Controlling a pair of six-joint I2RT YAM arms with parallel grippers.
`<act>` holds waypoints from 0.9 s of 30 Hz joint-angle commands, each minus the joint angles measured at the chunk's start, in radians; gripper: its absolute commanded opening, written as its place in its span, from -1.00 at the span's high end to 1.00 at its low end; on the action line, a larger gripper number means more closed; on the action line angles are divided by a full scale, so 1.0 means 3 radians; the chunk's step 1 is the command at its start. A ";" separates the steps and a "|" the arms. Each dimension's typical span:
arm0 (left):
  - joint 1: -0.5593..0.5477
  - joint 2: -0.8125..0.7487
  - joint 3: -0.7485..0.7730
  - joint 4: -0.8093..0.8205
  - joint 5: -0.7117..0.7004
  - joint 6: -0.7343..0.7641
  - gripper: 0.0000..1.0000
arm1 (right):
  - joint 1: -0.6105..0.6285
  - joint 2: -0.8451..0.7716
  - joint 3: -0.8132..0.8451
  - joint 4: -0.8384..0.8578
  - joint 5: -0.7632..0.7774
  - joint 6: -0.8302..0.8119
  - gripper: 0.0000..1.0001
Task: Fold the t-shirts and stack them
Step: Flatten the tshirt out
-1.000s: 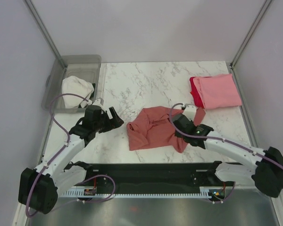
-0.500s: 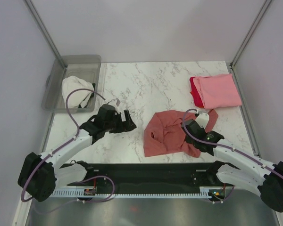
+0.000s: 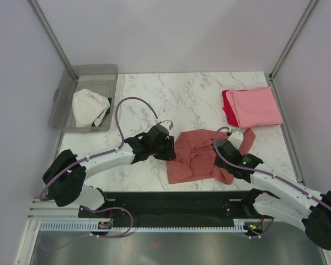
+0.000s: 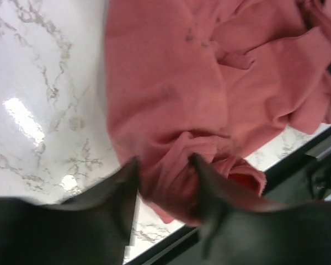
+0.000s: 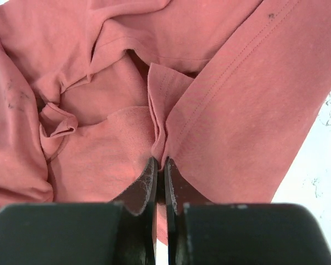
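The dusty salmon-red t-shirt [image 3: 196, 157] lies crumpled on the marble table, right of the middle. My right gripper [image 3: 224, 148] is shut on a pinched fold of it, which shows in the right wrist view [image 5: 160, 163]. My left gripper [image 3: 169, 149] is open at the shirt's left edge, and in the left wrist view [image 4: 165, 165] its fingers straddle a bunch of salmon-red cloth [image 4: 171, 105]. The light pink t-shirt [image 3: 254, 106] lies folded at the back right, on top of the bright red t-shirt [image 3: 227, 108], of which only a left edge shows.
A grey plastic bin [image 3: 94, 74] stands at the back left with a white cloth [image 3: 90, 106] in it. The table's black front edge [image 3: 171, 199] runs just below the shirt. Grey walls close in both sides.
My left arm has swung right, from near the bin to the salmon-red shirt's left edge. My right gripper dragged the shirt to the right, then held still over the last half second.
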 commanded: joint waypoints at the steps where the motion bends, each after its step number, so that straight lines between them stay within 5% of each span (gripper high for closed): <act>1: -0.0002 0.0112 0.0112 -0.0029 -0.0307 0.0070 0.19 | -0.0006 -0.0061 0.0040 0.0070 -0.0016 -0.0024 0.94; 2: 0.0044 0.0108 0.0102 -0.0065 -0.0349 0.0025 0.44 | -0.0006 -0.0056 0.0045 0.0075 0.0000 -0.0029 0.93; 3: 0.0105 0.0082 0.0081 -0.0080 -0.0349 0.0009 0.95 | -0.0001 -0.0035 0.0045 0.0086 0.0010 -0.0034 0.90; 6: 0.0610 -0.0147 -0.0077 -0.0091 -0.0130 -0.0032 0.96 | -0.0006 0.0046 0.0080 0.0121 0.0051 -0.0100 0.75; 9: 0.1219 -0.0469 -0.0241 -0.0091 0.0034 -0.0037 0.96 | -0.0011 0.0133 0.0096 0.0162 0.0066 -0.0137 0.07; 13: 0.1736 -0.0777 -0.0471 -0.0075 0.0075 -0.0053 0.96 | -0.0021 0.0220 0.0019 0.0264 0.0036 -0.0116 -0.08; 19: 0.1772 -0.0634 -0.0487 0.0017 0.0392 0.0009 0.96 | -0.0032 0.0328 -0.0032 0.0530 -0.0254 -0.0264 -0.09; 27: 0.1772 -0.0715 -0.0451 -0.0029 0.0300 0.0096 0.96 | 0.0265 0.0782 0.0361 0.0812 -0.0747 -0.0704 -0.39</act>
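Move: Just under the left hand's half-open fingers, about 1 cm down, lies the bunched left side of the t-shirt; the white shirt in the bin is some 36 cm left of that hand and 22 cm ahead. The right hand still pinches a fold of the t-shirt at its fingertips, with the stitched flap's near tip about 8 cm back, 6 cm right and 3 cm below. The folded stack is some 16 cm right of the right hand and 24 cm ahead. Closing on the bunch as it dips about 1 cm, the left hand pinches the t-shirt and drags it quickly left and forward, some 15 cm left and 8 cm out, swinging about 25 degrees counter-clockwise, then holds. The right hand opens, lets go of its fold, sinks 2 cm and follows about 5 cm left over the flap, turning some 15 degrees counter-clockwise. ##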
